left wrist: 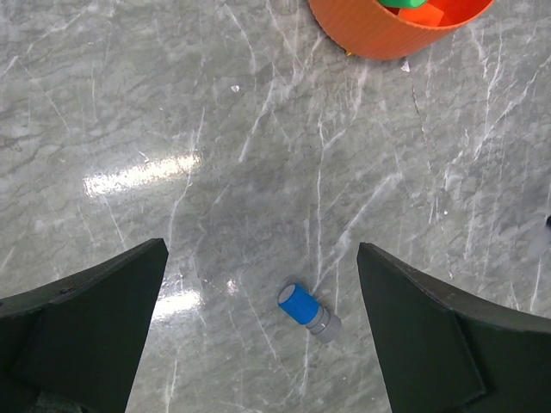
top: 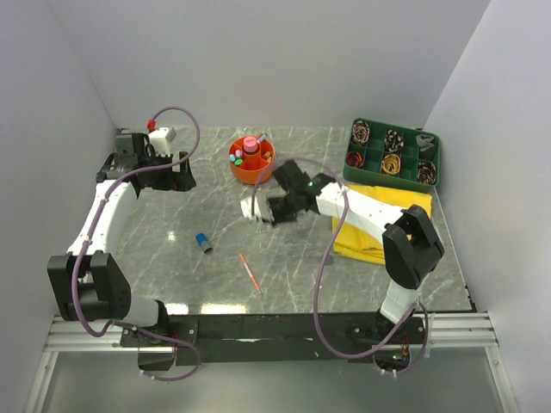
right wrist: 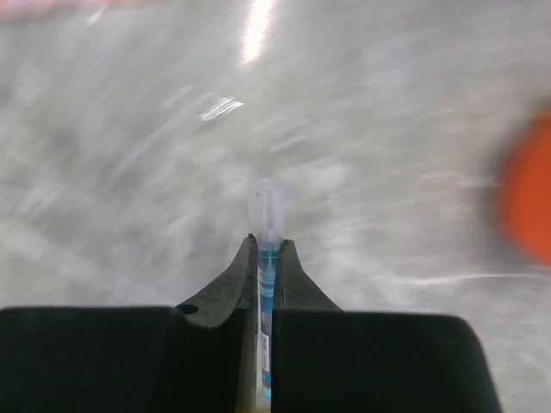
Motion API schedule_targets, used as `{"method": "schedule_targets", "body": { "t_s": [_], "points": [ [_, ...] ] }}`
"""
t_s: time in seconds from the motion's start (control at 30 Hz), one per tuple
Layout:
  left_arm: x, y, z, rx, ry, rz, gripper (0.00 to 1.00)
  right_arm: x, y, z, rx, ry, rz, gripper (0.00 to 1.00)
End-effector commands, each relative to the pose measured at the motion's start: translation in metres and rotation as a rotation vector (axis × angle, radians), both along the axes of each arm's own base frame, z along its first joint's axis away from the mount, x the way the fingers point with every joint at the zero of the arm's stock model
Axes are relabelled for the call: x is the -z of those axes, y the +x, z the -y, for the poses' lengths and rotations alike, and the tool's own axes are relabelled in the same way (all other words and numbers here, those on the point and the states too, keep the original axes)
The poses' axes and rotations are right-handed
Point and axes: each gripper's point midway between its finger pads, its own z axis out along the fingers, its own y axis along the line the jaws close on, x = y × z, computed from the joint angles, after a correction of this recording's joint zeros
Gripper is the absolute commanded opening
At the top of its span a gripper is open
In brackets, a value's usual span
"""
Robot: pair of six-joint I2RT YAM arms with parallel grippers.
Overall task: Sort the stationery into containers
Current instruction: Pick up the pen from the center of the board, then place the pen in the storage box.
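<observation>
My right gripper [top: 256,209] [right wrist: 269,245] is shut on a blue pen [right wrist: 268,258] with a clear cap, held over the table in front of the orange organiser [top: 251,160]. The right wrist view is blurred. The organiser holds a pink tube [top: 250,144] and several small items. My left gripper [top: 182,172] [left wrist: 263,249] is open and empty, high over the table. A blue cap [top: 204,243] [left wrist: 307,311] lies on the table below it, between its fingers in the left wrist view. A red pen [top: 250,271] lies near the front centre. The green tray [top: 393,153] stands at the back right.
A yellow cloth [top: 370,225] lies under my right arm, in front of the green tray. A white block [top: 164,135] with a red part is fixed to my left arm's wrist. Walls close in the table on three sides. The organiser's rim [left wrist: 379,39] shows at the top of the left wrist view.
</observation>
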Motion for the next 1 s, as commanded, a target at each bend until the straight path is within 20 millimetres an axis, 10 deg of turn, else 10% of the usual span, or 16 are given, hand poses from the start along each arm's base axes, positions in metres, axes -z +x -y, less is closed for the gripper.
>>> {"method": "schedule_targets", "body": {
  "t_s": [0.0, 0.13, 0.33, 0.97],
  "points": [
    [-0.019, 0.013, 0.000, 0.005, -0.018, 0.068, 0.99, -0.091, 0.060, -0.053, 0.139, 0.359, 0.034, 0.00],
    [-0.019, 0.012, -0.003, -0.003, -0.020, 0.072, 1.00, -0.169, 0.120, -0.055, 0.327, 0.740, -0.040, 0.00],
    [-0.017, 0.011, -0.008, -0.018, -0.021, 0.069, 1.00, -0.215, 0.175, -0.051, 0.552, 1.046, -0.223, 0.00],
    [-0.008, 0.013, -0.017, -0.031, -0.017, 0.038, 1.00, -0.195, 0.238, -0.077, 0.745, 1.293, -0.351, 0.00]
  ]
}}
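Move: The right hand already holds the pen, some 9 cm above the board; the orange container it is taken to stands about 24 cm ahead and 8 cm to its left, its middle about 4 cm lower. On the board, the red pen lies roughly 13 cm back and 8 cm left of this hand, and the blue canister 18 cm left and 4 cm back. From the left hand the container is some 14 cm ahead, 19 cm to the right and 14 cm below. Keeping the pen pinched in its closed fingers, the right hand sweeps quickly forward about 22 cm and up some 16 cm, drifting a little left as well, to bring the pen above the orange container. On the way the wrist swings round by roughly 80 degrees, so that fingers which slanted down and left end up about level, pointing left and partly forward, while the hand slows to a near stop after sinking slightly from its highest point. ##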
